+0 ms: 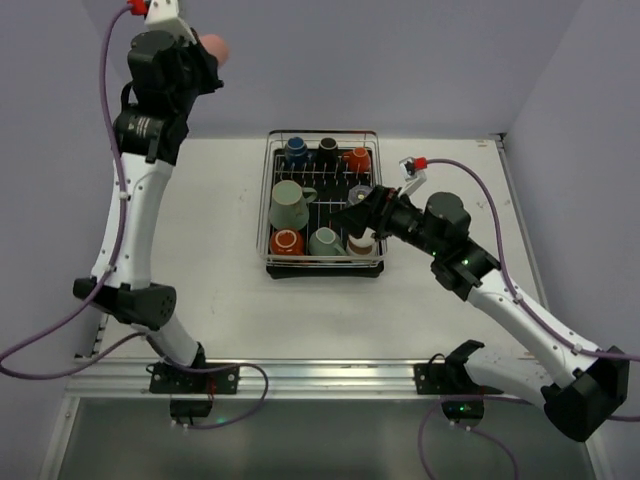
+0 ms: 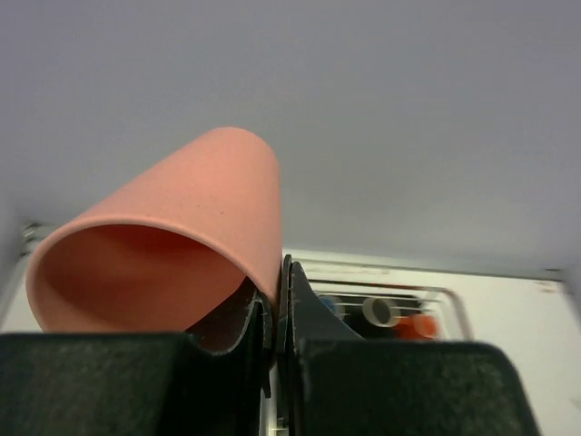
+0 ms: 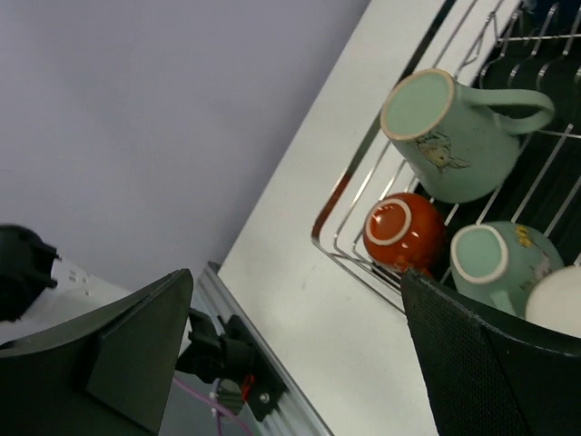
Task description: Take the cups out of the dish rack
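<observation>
My left gripper (image 1: 205, 65) is raised high at the far left, shut on the wall of a salmon-pink cup (image 1: 215, 47). In the left wrist view its jaws pinch that cup (image 2: 182, 218) at the rim, one finger inside it. The dish rack (image 1: 325, 268) stands mid-table and holds several cups: a tall green one (image 1: 290, 205) upside down, a red one (image 1: 287, 242), a teal one (image 1: 325, 241), blue (image 1: 296, 150), black (image 1: 328, 150) and orange (image 1: 358, 158). My right gripper (image 1: 358, 215) hovers open over the rack's right front part, with nothing between its fingers (image 3: 136, 345).
The right wrist view looks across the rack's wire corner (image 3: 363, 263) at the green mug (image 3: 454, 136), red cup (image 3: 402, 232) and teal cup (image 3: 495, 259). White tabletop (image 1: 210, 260) lies left of the rack. An aluminium rail (image 1: 320, 375) runs along the near edge; purple walls enclose the table.
</observation>
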Tool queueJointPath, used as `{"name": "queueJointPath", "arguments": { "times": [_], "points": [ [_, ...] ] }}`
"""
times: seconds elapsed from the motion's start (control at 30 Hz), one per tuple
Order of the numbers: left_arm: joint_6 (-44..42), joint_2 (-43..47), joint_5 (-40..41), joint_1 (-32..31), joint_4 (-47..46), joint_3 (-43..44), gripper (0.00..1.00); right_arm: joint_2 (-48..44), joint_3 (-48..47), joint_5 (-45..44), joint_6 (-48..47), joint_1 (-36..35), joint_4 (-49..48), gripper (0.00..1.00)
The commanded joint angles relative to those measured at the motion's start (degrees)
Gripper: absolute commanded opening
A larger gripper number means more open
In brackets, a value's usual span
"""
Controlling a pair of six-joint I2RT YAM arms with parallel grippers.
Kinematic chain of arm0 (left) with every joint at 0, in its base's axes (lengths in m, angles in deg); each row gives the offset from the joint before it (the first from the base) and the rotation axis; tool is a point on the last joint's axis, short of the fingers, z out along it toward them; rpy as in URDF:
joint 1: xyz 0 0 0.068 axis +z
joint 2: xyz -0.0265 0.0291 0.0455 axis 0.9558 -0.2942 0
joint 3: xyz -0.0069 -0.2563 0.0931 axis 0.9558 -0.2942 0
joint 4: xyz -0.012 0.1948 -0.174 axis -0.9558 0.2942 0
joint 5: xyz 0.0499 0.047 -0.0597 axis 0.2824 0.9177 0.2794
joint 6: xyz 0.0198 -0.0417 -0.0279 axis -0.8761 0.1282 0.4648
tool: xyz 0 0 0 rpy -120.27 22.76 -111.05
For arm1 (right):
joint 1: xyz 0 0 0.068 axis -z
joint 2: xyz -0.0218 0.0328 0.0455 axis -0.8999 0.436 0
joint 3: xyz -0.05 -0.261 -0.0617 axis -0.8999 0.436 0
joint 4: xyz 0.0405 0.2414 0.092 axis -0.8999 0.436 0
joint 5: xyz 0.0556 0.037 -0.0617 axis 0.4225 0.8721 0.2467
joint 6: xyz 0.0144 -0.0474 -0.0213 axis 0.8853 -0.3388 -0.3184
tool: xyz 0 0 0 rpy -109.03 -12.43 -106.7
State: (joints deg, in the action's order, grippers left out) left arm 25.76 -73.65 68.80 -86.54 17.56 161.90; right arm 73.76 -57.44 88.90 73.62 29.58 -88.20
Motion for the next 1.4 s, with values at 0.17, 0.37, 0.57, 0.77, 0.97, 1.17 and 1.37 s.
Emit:
{"name": "queueJointPath", "arguments": {
  "times": [0.17, 0.37, 0.57, 0.77, 0.97, 1.17, 1.37],
  "points": [
    [-8.0, -17.0, 13.2, 9.5, 24.7, -0.5, 0.00, -9.0, 4.4, -5.4, -9.9, -0.6, 14.4, 0.99],
    [-8.0, -17.8, 11.5, 11.4, 22.3, -12.8, 0.00, -10.2, 7.2, -5.3, -11.5, -0.7, 14.4, 0.99],
    [-8.0, -20.7, 7.7, 11.5, 23.3, -20.8, 0.00, -8.8, 7.3, -4.7, -12.3, -0.7, 14.5, 0.99],
    [-7.2, -19.5, 6.0, 11.6, 19.2, -25.4, 0.00, -7.4, 6.9, -5.5, -13.2, -0.8, 14.5, 0.99],
    [-5.9, -18.4, 3.5, 12.9, 14.9, -30.8, 0.00, -6.1, 5.4, -6.2, -13.5, -0.9, 14.8, 0.99],
    [-4.7, -15.1, 3.2, 13.6, 12.2, -33.2, 0.17, -2.7, 2.6, -6.5, -14.3, -1.4, 15.5, 0.99],
    [-4.8, -12.3, 3.8, 15.7, 11.9, -34.3, 0.45, -0.5, 0.0, -7.7, -14.5, -3.5, 16.0, 0.99]
  ]
}}
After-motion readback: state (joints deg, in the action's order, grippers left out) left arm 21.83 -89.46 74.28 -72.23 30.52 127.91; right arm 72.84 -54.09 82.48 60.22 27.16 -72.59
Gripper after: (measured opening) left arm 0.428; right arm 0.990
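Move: The pink cup, already pinched at its rim by the left hand, is bound for bare table about 17 cm left of that hand, 4 cm back and 45 cm below; well below too, the big green mug lies 12 cm right and 3 cm back, the near orange cup 11 cm right and 13 cm back. From the right hand the white cup is some 7 cm ahead, 5 cm right, 26 cm down; the small green cup 7 cm ahead, 6 cm left. The pink cup is swept down some 40 cm and about 13 cm left by the left hand, which first swings slightly forward, then draws back as its fingers tip down about 60 degrees. Over the table at the rack's left, they part and let go, one finger still inside the rim. Meanwhile the right hand, wide open, sinks about 9 cm towards the rack's near cups, easing slightly right and dipping its fingertips. ##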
